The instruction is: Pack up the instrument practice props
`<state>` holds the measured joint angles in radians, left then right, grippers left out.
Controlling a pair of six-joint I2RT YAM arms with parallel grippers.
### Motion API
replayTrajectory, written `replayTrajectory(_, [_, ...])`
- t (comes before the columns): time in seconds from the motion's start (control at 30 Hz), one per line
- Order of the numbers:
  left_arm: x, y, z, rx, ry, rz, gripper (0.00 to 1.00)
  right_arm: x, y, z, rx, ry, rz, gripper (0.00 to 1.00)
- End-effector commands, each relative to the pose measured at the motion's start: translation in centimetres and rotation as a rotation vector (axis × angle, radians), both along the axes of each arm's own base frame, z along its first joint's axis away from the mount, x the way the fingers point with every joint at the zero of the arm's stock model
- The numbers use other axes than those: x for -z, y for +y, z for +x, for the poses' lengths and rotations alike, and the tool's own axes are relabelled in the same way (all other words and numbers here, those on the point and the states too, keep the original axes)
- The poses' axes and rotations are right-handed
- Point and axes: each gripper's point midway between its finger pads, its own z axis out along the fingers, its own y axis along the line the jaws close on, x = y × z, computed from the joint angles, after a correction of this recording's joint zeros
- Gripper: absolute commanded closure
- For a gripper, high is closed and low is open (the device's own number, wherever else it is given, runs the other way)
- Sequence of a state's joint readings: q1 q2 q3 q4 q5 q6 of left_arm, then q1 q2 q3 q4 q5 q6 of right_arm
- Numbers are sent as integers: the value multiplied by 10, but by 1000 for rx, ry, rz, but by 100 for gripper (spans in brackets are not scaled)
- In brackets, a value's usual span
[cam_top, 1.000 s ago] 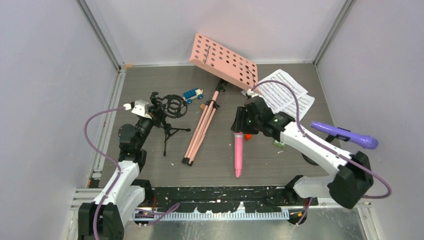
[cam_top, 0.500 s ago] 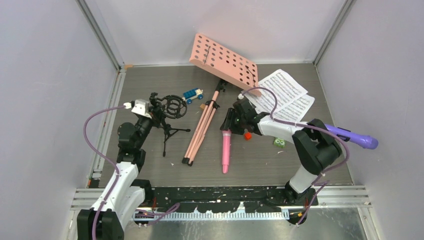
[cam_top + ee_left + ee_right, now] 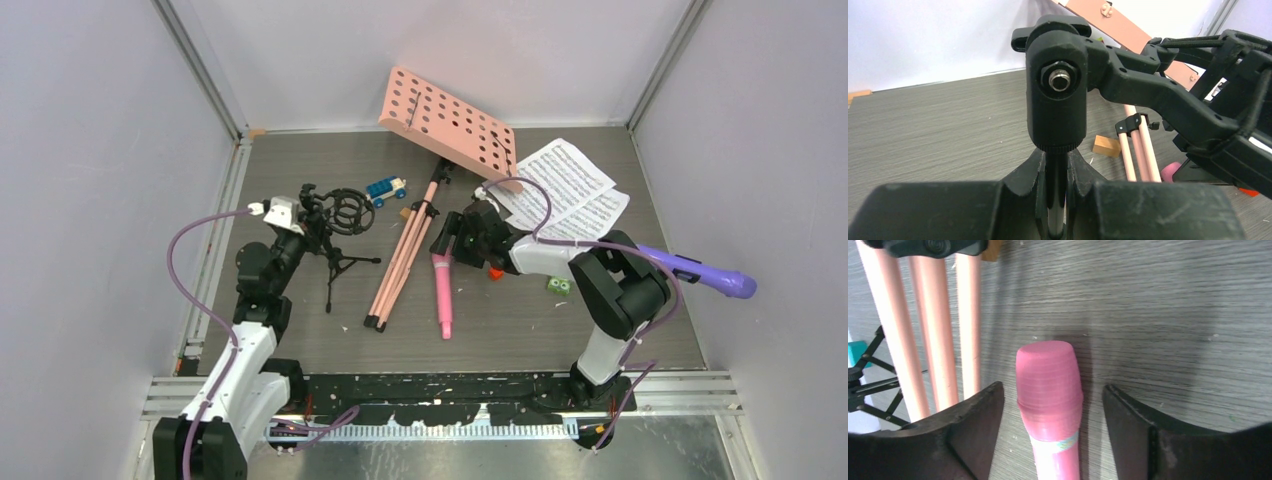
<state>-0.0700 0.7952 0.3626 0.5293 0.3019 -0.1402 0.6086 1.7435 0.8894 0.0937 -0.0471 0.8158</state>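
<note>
The pink perforated music rack [image 3: 450, 122] lies tipped at the back, its tripod legs [image 3: 400, 262] folded toward me. White sheet-music pages [image 3: 565, 185] lie at the back right. A pink microphone [image 3: 441, 290] lies on the table just right of the legs. My right gripper [image 3: 452, 243] stands open around its head [image 3: 1050, 385], with a gap on both sides. A purple microphone [image 3: 700, 270] rests by the right wall. My left gripper [image 3: 305, 228] is shut on the thin stem of a black mic mount [image 3: 1058, 90], which stands on its small tripod.
A blue toy car [image 3: 386, 188] sits behind the mount. A red block [image 3: 494, 272] and a green block [image 3: 558, 285] lie right of the pink microphone. A wooden block [image 3: 1106, 146] lies by the legs' clamp. Walls close in on three sides.
My right gripper carried the pink microphone leftward toward the tripod legs, then opened; the microphone now lies free on the table. The left arm and mount have not moved.
</note>
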Motion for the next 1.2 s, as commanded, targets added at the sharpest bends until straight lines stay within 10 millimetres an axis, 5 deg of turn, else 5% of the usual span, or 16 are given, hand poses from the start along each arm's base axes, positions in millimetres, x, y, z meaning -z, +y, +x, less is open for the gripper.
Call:
replayTrajectory(0.0, [31, 3, 2, -28, 138, -26, 100, -11, -16, 3, 46, -50, -51, 18])
replayTrajectory(0.13, [21, 1, 4, -12, 91, -18, 92, -35, -25, 0, 32, -89, -85, 7])
replayTrajectory(0.4, [15, 0, 13, -4, 68, 6, 58, -97, -46, -16, 20, -202, -96, 5])
replayTrajectory(0.43, [14, 0, 13, -6, 64, 7, 51, -102, -49, -19, 22, -212, -96, 5])
replayTrajectory(0.5, [12, 0, 13, -7, 65, 9, 16, -112, -55, -24, 21, -233, -96, 5])
replayTrajectory(0.57, [11, -1, 11, -2, 72, 10, 2, -120, -62, -28, 27, -250, -109, 5])
replayTrajectory(0.97, [14, 31, -36, -180, 163, -39, 0, -161, -103, -52, 87, -341, -167, 1])
replayTrajectory(1.17, [14, 30, -58, -160, 154, -26, 0, -167, -109, -60, 86, -358, -165, 0])
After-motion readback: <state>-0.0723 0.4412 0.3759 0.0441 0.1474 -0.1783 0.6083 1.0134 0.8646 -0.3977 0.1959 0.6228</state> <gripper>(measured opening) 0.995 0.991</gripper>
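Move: Around the mic stand's pole the left hand is still closed; the stand's tripod base lies almost straight below, some 22 cm down and 2 cm right. From this hand the brick truck is about 14 cm ahead and 11 cm right, the folded legs level and 15 cm right. The right hand straddles the head of the laid-down pink microphone, whose middle is 7 cm back and 2 cm below; the folded legs are 8 cm left and 1 cm back, the red block 10 cm right and 4 cm back. Spreading its already loosened fingers wider, the right hand leaves the pink microphone's head, climbing about 16 cm while swinging 10 cm right and some 6 cm back, its fingertips tilting up. The left hand sinks nearly 4 cm along the mic stand's pole, opens wide to let go, then backs off about 5 cm, easing left and rising a little. ##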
